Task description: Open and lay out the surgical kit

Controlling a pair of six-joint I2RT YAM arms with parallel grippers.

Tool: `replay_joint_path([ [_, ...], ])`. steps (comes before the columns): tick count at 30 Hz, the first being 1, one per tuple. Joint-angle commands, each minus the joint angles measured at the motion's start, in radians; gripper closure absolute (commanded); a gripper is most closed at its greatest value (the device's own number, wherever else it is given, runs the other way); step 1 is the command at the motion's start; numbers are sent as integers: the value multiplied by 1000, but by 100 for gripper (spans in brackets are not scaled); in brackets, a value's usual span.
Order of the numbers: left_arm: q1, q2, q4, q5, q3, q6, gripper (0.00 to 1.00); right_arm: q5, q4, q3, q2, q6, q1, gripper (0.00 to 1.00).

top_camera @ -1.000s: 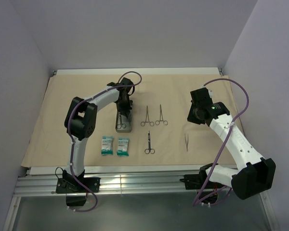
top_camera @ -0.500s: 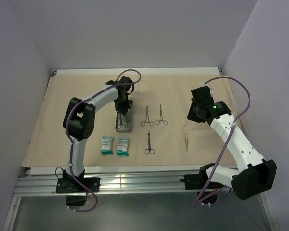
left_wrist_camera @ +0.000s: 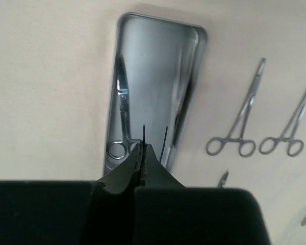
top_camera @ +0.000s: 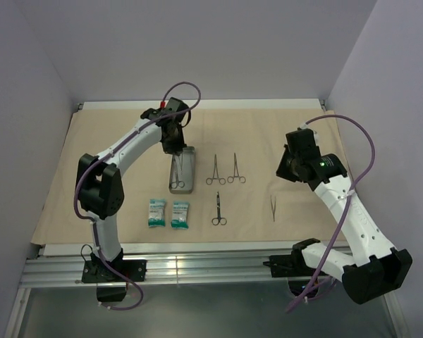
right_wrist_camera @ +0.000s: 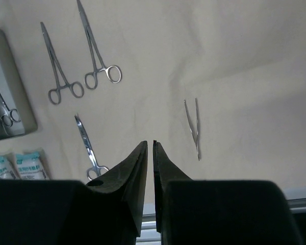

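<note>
The tan drape (top_camera: 92, 162) lies spread flat. On it stands the grey tray (top_camera: 182, 172), with silver scissors (left_wrist_camera: 122, 102) still inside. My left gripper (top_camera: 173, 146) hovers over the tray's far end. It is shut (left_wrist_camera: 143, 145) on a thin dark two-pronged piece that looks like tweezers, whose tips poke out past the fingertips. Two ring-handled forceps (top_camera: 215, 171) (top_camera: 235, 169), a small pair of scissors (top_camera: 218, 210) and silver tweezers (top_camera: 273, 208) lie on the drape. Two teal-white packets (top_camera: 156, 212) (top_camera: 180, 213) sit near the tray. My right gripper (right_wrist_camera: 149, 143) hangs above the tweezers (right_wrist_camera: 194, 125), with a narrow gap and nothing in it.
The table's metal rail (top_camera: 197, 264) runs along the near edge below the drape. Pale walls close in at left, right and back. Purple cables loop over both arms.
My left gripper has closed and lifted higher over the tray. The right arm has shifted slightly.
</note>
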Motion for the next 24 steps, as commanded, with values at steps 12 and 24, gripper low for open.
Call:
replay_joint_path([
  [12, -367, 149, 157, 297, 118, -255, 100, -5, -13, -60, -205, 101, 6, 83],
  [24, -466, 338, 212, 324, 259, -362, 100, 6, -50, -96, -337, 98, 4, 82],
])
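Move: The left hand already holds the tweezers about 11 cm above the drape, over the tray. The bare spot they are going to lies some 26 cm to its right and 14 cm back. Around that spot, counted from the left hand, are the near hemostat, level and 21 cm right; the scissors, 15 cm back and 15 cm right; and the laid tweezers, 14 cm back and 34 cm right. From the right hand the spot is roughly 7 cm left, 2 cm back and 18 cm below. Keeping its fingers shut on the tweezers, the left hand sweeps about 25 cm right and 12 cm back from the tray towards the bare spot between scissors and laid tweezers, nearly level past the hemostats' rings, then sinking some 6 cm and slowing while the wrist turns roughly 15 degrees clockwise and the fingers come closer to straight down. The empty right hand clears the spot meanwhile, drawing back and rising around 4 cm each way, its fingers tilting up a little. ##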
